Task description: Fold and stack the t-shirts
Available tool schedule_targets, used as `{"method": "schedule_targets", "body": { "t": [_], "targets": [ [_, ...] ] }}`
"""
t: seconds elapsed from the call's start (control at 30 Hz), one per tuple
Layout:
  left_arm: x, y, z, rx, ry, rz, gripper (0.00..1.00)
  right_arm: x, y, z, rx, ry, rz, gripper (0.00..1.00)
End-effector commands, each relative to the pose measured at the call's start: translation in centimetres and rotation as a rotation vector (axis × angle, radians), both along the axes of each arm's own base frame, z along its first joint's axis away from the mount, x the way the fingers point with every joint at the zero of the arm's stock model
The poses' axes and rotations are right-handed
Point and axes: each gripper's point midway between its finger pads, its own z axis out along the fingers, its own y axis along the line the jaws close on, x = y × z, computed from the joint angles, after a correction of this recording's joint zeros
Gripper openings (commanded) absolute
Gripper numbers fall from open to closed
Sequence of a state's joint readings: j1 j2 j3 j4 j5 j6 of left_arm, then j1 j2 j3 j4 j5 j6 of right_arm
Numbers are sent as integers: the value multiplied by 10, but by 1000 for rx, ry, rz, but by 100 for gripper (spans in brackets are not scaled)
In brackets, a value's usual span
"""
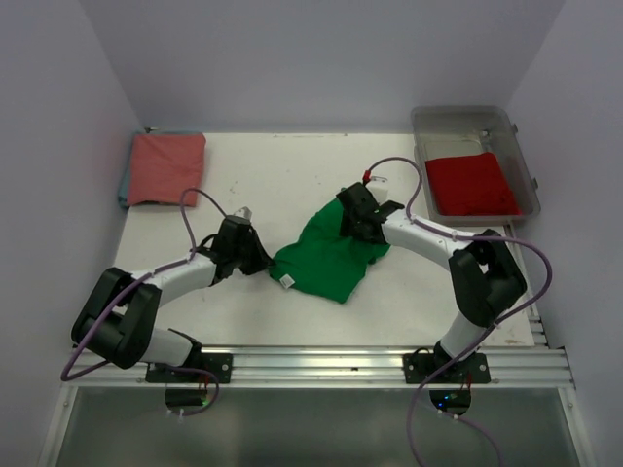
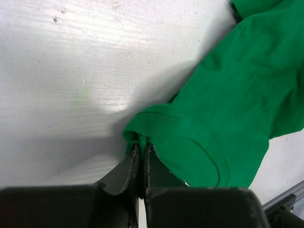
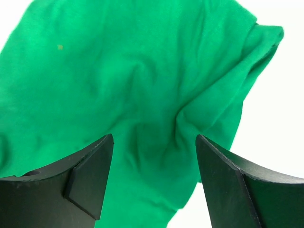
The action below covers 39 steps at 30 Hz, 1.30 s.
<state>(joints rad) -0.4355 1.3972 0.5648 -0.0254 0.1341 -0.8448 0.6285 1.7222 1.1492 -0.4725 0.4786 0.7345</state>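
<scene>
The bright green t-shirt (image 1: 331, 258) lies crumpled in the middle of the table. My left gripper (image 1: 261, 261) is at its left edge, jaws shut on a fold of the hemmed edge (image 2: 141, 148) of the green cloth (image 2: 237, 95). My right gripper (image 1: 352, 219) hangs over the shirt's back right part, open (image 3: 154, 142), with wrinkled green cloth (image 3: 118, 71) below and nothing between its fingers. A salmon-pink t-shirt (image 1: 167, 167) lies folded at the back left. A red t-shirt (image 1: 472, 183) lies folded in a bin.
The clear plastic bin (image 1: 462, 115) holding the red shirt stands at the back right corner. A blue edge shows under the pink shirt. White walls close in the table on three sides. A metal rail (image 1: 389, 358) runs along the near edge.
</scene>
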Motion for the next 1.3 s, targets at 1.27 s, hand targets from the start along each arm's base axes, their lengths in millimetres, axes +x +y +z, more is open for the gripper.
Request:
{"method": "schedule_targets", "body": {
  "t": [1.27],
  "targets": [
    [53,27,408,110,-772,-9,0,150,142,27,460,-58,458,76]
  ]
}}
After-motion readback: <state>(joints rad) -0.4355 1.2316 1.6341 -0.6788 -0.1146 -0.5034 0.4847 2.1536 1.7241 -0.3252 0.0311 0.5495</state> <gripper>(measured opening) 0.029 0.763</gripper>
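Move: The green shirt lies spread between the hands. The left fingers already pinch its near-left corner; its middle is about 15 cm to their right and 3 cm farther out, while the salmon shirt pile lies some 26 cm ahead and 29 cm left. The right hand stands open about 4 cm above the green shirt, whose middle is 5 cm back and 7 cm left of it; the red shirt in the bin is roughly 14 cm ahead and 29 cm right. The green shirt's corner, still pinched, is whipped up by the left hand some 38 cm, going about 6 cm forward as well, while the fingers tip up about 40 degrees; most of the rise comes early and fast. The empty right hand lifts a little and waits, then sweeps forward and left over the table, turning counter-clockwise and rolling its left side up, fingers staying open. ##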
